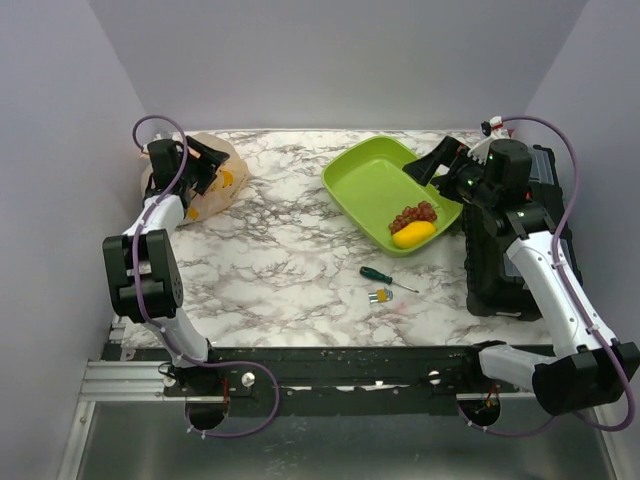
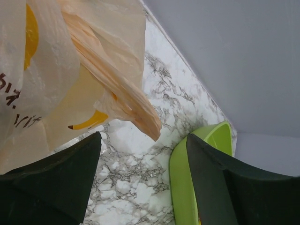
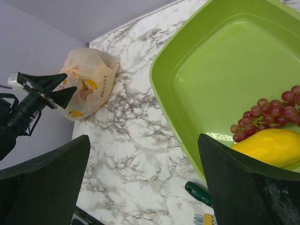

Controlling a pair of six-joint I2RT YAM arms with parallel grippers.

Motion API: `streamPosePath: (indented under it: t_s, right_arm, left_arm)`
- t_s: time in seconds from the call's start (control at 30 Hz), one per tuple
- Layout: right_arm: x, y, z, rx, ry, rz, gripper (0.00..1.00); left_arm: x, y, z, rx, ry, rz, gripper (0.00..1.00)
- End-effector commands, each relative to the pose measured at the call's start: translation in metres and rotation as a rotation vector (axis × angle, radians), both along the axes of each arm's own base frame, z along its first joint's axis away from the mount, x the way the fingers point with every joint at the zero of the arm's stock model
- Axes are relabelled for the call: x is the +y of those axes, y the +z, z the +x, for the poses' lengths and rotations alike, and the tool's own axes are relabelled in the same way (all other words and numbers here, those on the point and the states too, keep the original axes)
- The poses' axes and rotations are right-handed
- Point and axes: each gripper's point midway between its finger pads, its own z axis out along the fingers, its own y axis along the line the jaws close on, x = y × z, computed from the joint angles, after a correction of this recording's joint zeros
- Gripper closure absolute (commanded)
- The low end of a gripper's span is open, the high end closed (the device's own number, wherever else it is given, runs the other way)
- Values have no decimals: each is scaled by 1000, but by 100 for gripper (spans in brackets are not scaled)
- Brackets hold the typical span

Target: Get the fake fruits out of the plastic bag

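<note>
The plastic bag (image 1: 218, 182) lies crumpled at the far left of the marble table, peach and translucent, and yellow bananas are printed on its film. My left gripper (image 1: 203, 164) hovers at the bag's top, open. In the left wrist view the bag's twisted handle (image 2: 123, 91) ends just above the gap between the fingers (image 2: 61, 180), and nothing is between them. A bunch of red grapes (image 1: 414, 214) and a yellow fruit (image 1: 413, 235) lie in the lime-green tray (image 1: 372, 180). My right gripper (image 1: 432, 163) hangs open over the tray's right side, holding nothing.
A green-handled screwdriver (image 1: 378, 274) and a small yellow-and-silver piece (image 1: 380, 296) lie on the table in front of the tray. A black box (image 1: 505, 265) stands at the right edge under the right arm. Purple walls close in the left, right and back.
</note>
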Motion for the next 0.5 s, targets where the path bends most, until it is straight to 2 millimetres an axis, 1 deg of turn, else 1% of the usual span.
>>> streamPosePath:
  t_s: [0.0,0.07,0.17,0.27,0.33,0.43,0.47]
  right_arm:
    - [-6,5,-11,-2,-8,-33,0]
    - [-6,5,-12,-1,-8,-34,0]
    - [-4,3,-11,10,-2,-32,0]
    - [-3,1,-9,23,2,-25,0]
    - [-1,-1,-9,31,6,-16,0]
    - [-1,-4,-9,42,4,-13,0]
    - [-1,-5,-8,46,2,-11,0]
  left_arm:
    - [-8,10,15,-26,-34,-76,28]
    - [-8,7,20,-29,-42,-74,31]
    - [-8,1,24,-23,-50,-82,32]
    - [-6,-2,27,-28,-54,-114,40]
    - [-6,1,29,-51,-64,-129,49]
    - [-6,-3,28,-45,-70,-125,67]
    - [-6,-5,27,-39,-70,-126,71]
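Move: The bag's twisted handle tip hangs just beyond the left fingertips, about 3 cm ahead of the left hand point, level with it sideways and some 1 cm lower. The plastic bag's middle is about 3 cm ahead, 7 cm left and 9 cm below this hand; the green tray is roughly 43 cm to its right, 2 cm back and 16 cm down. From the right hand, the handle tip lies about 17 cm ahead, 48 cm left and 13 cm below. The bag's twisted handle tip is taken between the left fingers: the open gripper eases about 2 cm forward and nearly as far down, slowing and rolling some 5 degrees with its left side dropping. The fingers close from roughly three-quarters open to under half, late and mostly near the end, with one finger coming up against the plastic. ##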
